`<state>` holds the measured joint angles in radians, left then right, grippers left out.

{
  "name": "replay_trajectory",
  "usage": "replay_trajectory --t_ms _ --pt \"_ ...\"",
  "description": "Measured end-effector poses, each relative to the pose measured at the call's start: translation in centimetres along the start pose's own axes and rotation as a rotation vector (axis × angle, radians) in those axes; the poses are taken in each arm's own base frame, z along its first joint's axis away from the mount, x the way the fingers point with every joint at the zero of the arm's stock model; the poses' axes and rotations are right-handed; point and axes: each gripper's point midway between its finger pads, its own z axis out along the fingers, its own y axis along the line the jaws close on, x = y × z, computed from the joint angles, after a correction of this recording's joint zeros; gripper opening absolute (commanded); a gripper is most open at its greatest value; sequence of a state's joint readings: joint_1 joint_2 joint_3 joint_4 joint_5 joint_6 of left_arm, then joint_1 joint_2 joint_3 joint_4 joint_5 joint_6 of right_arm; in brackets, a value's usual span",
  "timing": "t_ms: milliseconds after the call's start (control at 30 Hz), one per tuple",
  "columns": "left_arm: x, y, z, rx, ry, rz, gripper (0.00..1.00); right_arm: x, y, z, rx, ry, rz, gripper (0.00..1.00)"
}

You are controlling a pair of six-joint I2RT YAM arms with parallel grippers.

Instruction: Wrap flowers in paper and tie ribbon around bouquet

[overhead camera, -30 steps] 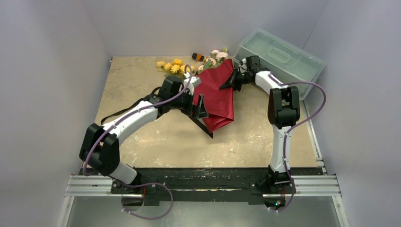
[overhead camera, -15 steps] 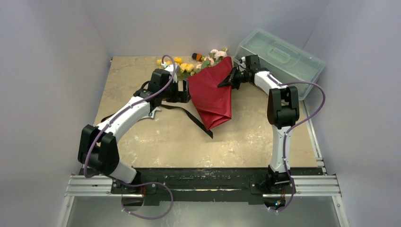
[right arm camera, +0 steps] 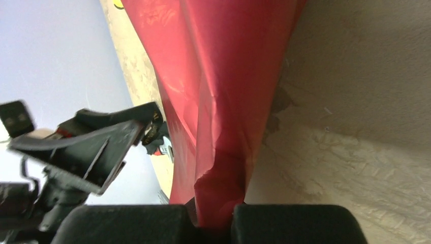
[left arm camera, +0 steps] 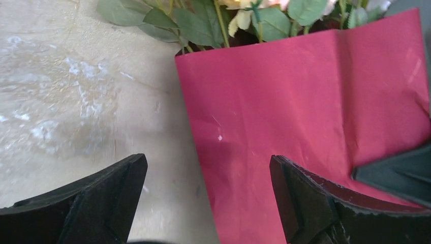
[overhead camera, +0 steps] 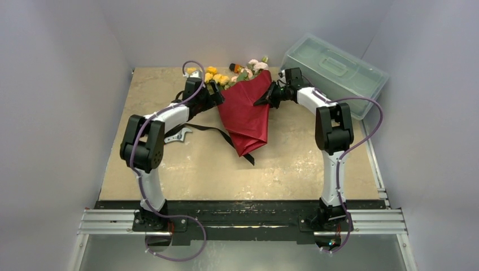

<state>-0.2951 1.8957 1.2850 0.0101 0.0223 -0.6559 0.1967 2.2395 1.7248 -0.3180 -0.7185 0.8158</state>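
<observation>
The bouquet lies at the back middle of the table: dark red paper [overhead camera: 244, 116] folded into a cone, with yellow and pink flowers [overhead camera: 223, 77] sticking out of its far end. My right gripper [overhead camera: 266, 97] is shut on the paper's right edge, a fold pinched between its pads [right arm camera: 284, 223]. At the cone's upper left edge my left gripper [overhead camera: 217, 95] is open. In its wrist view the paper's [left arm camera: 315, 91] left edge lies between the fingers [left arm camera: 101, 198], and green leaves [left arm camera: 203, 23] show above. The black ribbon [overhead camera: 212, 129] runs flat under the cone's tip.
A clear plastic lidded box [overhead camera: 333, 65] stands at the back right, close to my right arm. A small orange and black object [overhead camera: 236, 68] lies by the blooms. A pale metal tool [overhead camera: 182, 135] rests near the left forearm. Grey walls close in on three sides.
My left arm came down lower and swung to the cone's upper left, its elbow folding in. The paper shifted a little to the left. The right gripper kept its grip.
</observation>
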Motion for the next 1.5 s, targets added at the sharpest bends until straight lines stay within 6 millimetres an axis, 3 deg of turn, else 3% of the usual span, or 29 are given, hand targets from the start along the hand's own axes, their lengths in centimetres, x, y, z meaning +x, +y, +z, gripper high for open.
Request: replay_trajectory --t_ms 133,267,633,800,933,1133,1300,1500 --pt "1.1 1.3 3.3 0.012 0.036 -0.077 1.0 0.1 0.5 0.3 -0.01 -0.002 0.005 0.0" --pt "1.7 1.1 5.9 0.044 0.065 -0.116 1.0 -0.1 1.0 0.4 -0.023 -0.011 0.02 0.0" --pt "1.7 -1.3 6.5 0.236 0.063 -0.264 0.99 -0.7 2.5 0.6 -0.075 -0.032 0.074 0.0" --pt "1.6 -2.0 7.1 0.333 0.057 -0.349 0.78 -0.6 2.5 0.9 -0.087 -0.033 0.084 0.0" --pt "2.3 -2.5 7.8 0.392 0.074 -0.406 0.45 -0.5 2.6 1.0 -0.097 -0.036 0.087 0.0" --pt "2.7 -2.9 7.7 0.427 0.101 -0.419 0.02 0.0 2.5 1.5 -0.098 -0.03 0.097 0.0" --pt "2.7 -3.0 7.3 0.449 0.111 -0.41 0.0 0.7 2.2 2.1 -0.094 -0.023 0.099 0.0" --pt "3.9 -1.6 6.5 0.405 0.15 -0.357 0.0 2.6 1.6 3.1 -0.073 0.011 0.107 0.0"
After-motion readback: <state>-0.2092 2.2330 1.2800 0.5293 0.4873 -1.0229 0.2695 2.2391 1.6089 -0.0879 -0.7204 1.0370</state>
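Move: The open left gripper hangs above the left side of the red paper; the edge to be pinched is about 4 cm ahead, 3 cm to its right and 5 cm below. The yellow flowers lie some 15 cm ahead, the pink roses some 18 cm ahead and 13 cm right, and the black ribbon crosses about 8 cm back, 1 cm right. From the right hand, already gripping the paper's right side, that edge lies some 13 cm left, 3 cm ahead and 4 cm lower. Bring the left gripper down and forward about 5 cm onto the paper's left edge, then ease it right towards the right hand while rolling some 35 degrees, left side dropping; close the fingers on the paper and draw it back a little. Meanwhile keep the right hand's pinch and carry its side left about 4 cm, rising slightly, then sinking again. ##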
